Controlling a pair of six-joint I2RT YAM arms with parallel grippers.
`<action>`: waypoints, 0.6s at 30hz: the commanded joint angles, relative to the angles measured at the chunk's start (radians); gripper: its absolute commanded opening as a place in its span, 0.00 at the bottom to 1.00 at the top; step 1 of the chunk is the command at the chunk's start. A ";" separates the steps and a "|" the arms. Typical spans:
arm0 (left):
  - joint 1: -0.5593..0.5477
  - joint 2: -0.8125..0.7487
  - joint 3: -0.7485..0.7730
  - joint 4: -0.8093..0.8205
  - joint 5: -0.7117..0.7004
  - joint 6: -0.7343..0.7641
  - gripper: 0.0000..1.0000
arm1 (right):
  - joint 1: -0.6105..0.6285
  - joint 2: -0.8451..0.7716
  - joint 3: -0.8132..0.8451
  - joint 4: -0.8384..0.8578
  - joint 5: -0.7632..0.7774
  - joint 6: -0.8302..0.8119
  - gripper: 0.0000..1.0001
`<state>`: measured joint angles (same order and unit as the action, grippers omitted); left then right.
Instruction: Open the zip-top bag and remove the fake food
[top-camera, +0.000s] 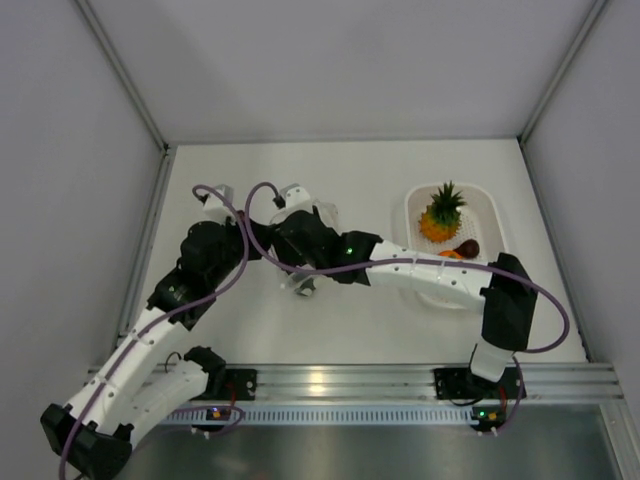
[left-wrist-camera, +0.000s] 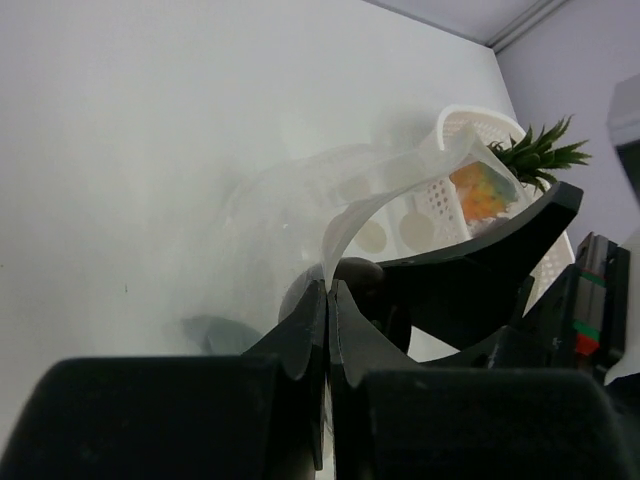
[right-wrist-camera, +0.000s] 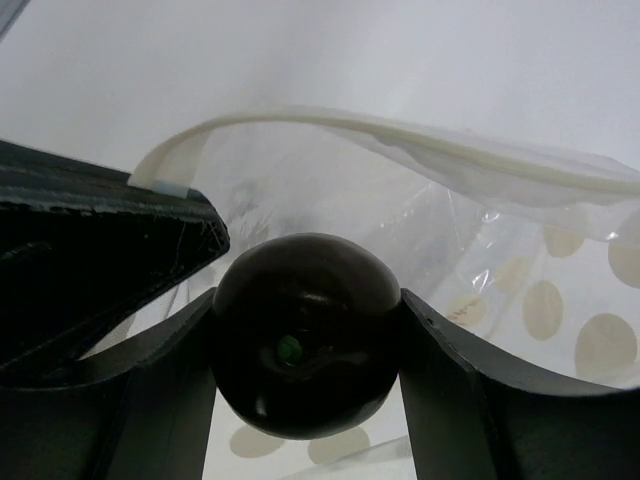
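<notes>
The clear zip-top bag (left-wrist-camera: 330, 190) with pale dots lies open at mid-table; it shows in the right wrist view (right-wrist-camera: 520, 250) and, mostly hidden by the arms, in the top view (top-camera: 322, 215). My left gripper (left-wrist-camera: 329, 300) is shut on the bag's zip edge and holds it up. My right gripper (right-wrist-camera: 305, 345) is inside the bag's mouth, shut on a dark brown round piece (right-wrist-camera: 305, 345) of fake food, also seen in the left wrist view (left-wrist-camera: 362, 278). The pineapple (top-camera: 441, 212), an orange piece (top-camera: 450, 254) and a brown piece (top-camera: 467, 247) lie in the white basket (top-camera: 490, 215).
The white perforated basket (left-wrist-camera: 455, 125) stands right of the bag, with the pineapple (left-wrist-camera: 500, 175) in it. Grey walls enclose the white table on the left, back and right. An aluminium rail (top-camera: 330, 382) runs along the near edge.
</notes>
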<state>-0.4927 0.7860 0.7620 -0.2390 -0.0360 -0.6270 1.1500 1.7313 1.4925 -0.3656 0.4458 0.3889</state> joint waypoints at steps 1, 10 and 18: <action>-0.006 -0.005 0.068 0.027 0.065 0.062 0.00 | 0.037 -0.041 0.017 0.014 -0.042 -0.067 0.43; -0.006 0.070 0.074 -0.008 -0.054 0.032 0.00 | 0.037 -0.245 -0.078 0.048 -0.067 -0.079 0.43; -0.004 0.107 0.059 -0.010 -0.104 -0.017 0.00 | 0.027 -0.420 -0.115 -0.011 0.017 -0.087 0.44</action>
<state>-0.4950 0.8932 0.8089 -0.2630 -0.1047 -0.6209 1.1717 1.3899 1.3842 -0.3691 0.4057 0.3168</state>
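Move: The dark eggplant is already in the right hand's fingers, in the mouth of the bag. From that hand the white basket it goes to lies roughly 36 cm right, 7 cm farther out and 17 cm below, with the pineapple in it about 33 cm right and 12 cm ahead. The bag rim pinched by the left fingers is some 4 cm left, 3 cm back and slightly above. From the left hand the basket is some 40 cm right and 10 cm ahead. The eggplant, still gripped, is drawn out of the bag mouth by the right hand: first slightly back, then mainly up about 10 cm while swinging some 5 cm right and 4 cm back, away from the left fingers, the hand rolling about 10 degrees, its left side rising. The left hand keeps its pinch on the rim, rises 1 cm, then sinks nearly 3 cm and eases 2 cm forward. ##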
